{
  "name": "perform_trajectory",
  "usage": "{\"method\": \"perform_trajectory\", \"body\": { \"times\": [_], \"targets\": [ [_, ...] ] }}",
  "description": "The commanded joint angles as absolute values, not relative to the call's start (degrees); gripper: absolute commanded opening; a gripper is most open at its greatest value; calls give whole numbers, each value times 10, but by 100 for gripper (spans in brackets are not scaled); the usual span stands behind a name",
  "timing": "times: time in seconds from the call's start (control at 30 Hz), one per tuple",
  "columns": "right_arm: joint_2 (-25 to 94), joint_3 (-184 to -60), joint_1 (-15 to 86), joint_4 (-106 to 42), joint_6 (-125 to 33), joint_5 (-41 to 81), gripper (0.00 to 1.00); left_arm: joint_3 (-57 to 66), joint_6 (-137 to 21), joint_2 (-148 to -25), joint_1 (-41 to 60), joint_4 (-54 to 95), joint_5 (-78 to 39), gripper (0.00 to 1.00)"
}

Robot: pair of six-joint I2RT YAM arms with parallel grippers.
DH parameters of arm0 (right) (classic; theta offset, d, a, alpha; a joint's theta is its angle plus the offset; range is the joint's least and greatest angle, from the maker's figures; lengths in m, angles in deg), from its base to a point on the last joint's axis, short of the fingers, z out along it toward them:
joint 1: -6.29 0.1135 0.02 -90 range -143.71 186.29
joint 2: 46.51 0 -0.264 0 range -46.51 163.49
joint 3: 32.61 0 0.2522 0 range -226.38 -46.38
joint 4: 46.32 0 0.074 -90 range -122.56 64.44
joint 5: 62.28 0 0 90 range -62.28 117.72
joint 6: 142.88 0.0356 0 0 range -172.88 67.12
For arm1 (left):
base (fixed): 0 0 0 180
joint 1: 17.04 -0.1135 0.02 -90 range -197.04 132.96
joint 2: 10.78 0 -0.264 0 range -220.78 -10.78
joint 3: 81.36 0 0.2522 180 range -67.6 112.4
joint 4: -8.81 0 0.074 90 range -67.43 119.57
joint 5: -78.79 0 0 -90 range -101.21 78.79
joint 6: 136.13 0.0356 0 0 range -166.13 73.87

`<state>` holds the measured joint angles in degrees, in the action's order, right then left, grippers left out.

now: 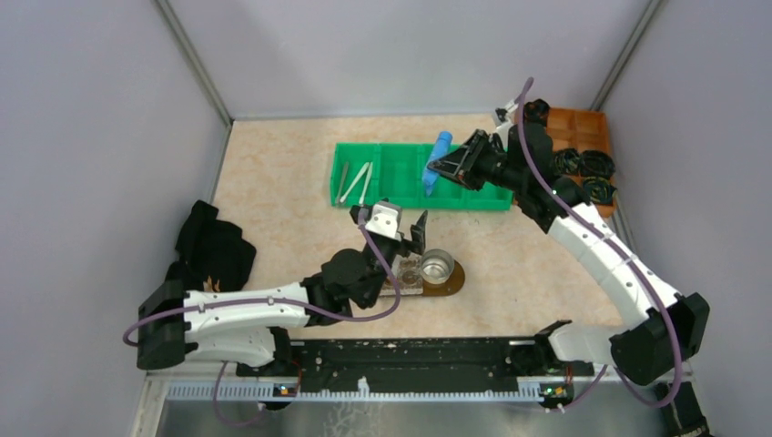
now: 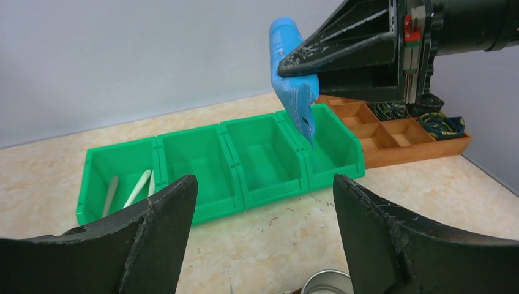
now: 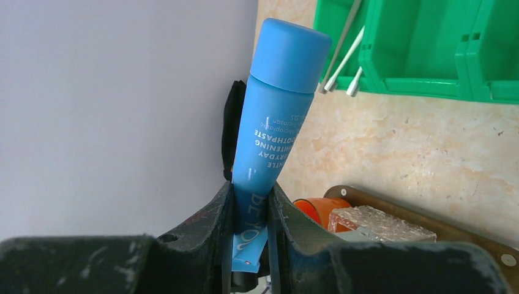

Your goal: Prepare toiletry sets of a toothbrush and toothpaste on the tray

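My right gripper (image 1: 434, 169) (image 3: 251, 211) is shut on the crimped end of a blue toothpaste tube (image 1: 442, 144) (image 3: 278, 116) and holds it in the air over the green bin (image 1: 401, 177). In the left wrist view the tube (image 2: 292, 86) hangs from the right fingers above the bin's right compartments. Thin white toothbrushes (image 1: 355, 182) (image 2: 136, 188) lie in the bin's leftmost compartment. My left gripper (image 1: 401, 228) (image 2: 263, 211) stands wide open with nothing between its fingers, just above the left end of the dark brown tray (image 1: 453, 285) (image 3: 392, 201).
A metal cup (image 1: 438, 267) (image 2: 327, 283) and a clear ribbed piece (image 1: 407, 273) (image 3: 379, 223) sit on the tray, with an orange cup (image 3: 315, 208) beside them. An orange-brown compartmented box (image 1: 583, 132) (image 2: 398, 131) holds dark items at the far right. A black cloth (image 1: 214, 246) lies at the left.
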<state>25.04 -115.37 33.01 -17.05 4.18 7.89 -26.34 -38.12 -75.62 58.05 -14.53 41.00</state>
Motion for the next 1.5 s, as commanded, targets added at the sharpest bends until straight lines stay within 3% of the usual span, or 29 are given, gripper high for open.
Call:
{"method": "perform_trajectory", "body": {
  "times": [0.0,0.53,0.93,1.1,1.3,1.47],
  "targets": [
    [216,-1162,329,-197,47,64,5,-256,-366,-780,577,-204,391,88],
    [176,-1094,340,-203,51,63,5,-246,-338,-814,576,-271,379,83],
    [178,-1110,372,-204,53,75,5,-237,-345,-831,574,-271,377,78],
    [179,-1120,383,-206,54,79,5,-237,-353,-835,573,-268,377,71],
    [178,-1127,389,-204,54,83,5,-233,-362,-836,572,-259,366,44],
    [180,-1131,393,-205,56,84,5,-232,-372,-836,568,-251,358,36]
  ]
}}
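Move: The blue toothpaste, held by the right hand, lies about 7 cm ahead of the open left fingers, 6 cm to their right and some 3 cm higher. The left fingers it goes to are about 6 cm back, 6 cm left and 2 cm below the right hand. Below the left hand by some 27 cm, the clear box stands about 2 cm back and straight below sideways, the steel cup roughly level with the hand and 7 cm right. The left fingers close around the toothpaste's lower, tail end and seem to pinch it, after the left hand slides about 3 cm to the right with its fingers wide. The right hand keeps its grip just beyond, having brought the tube back some 4.5 cm towards the left hand; it rises slightly, sinks, then edges left. ##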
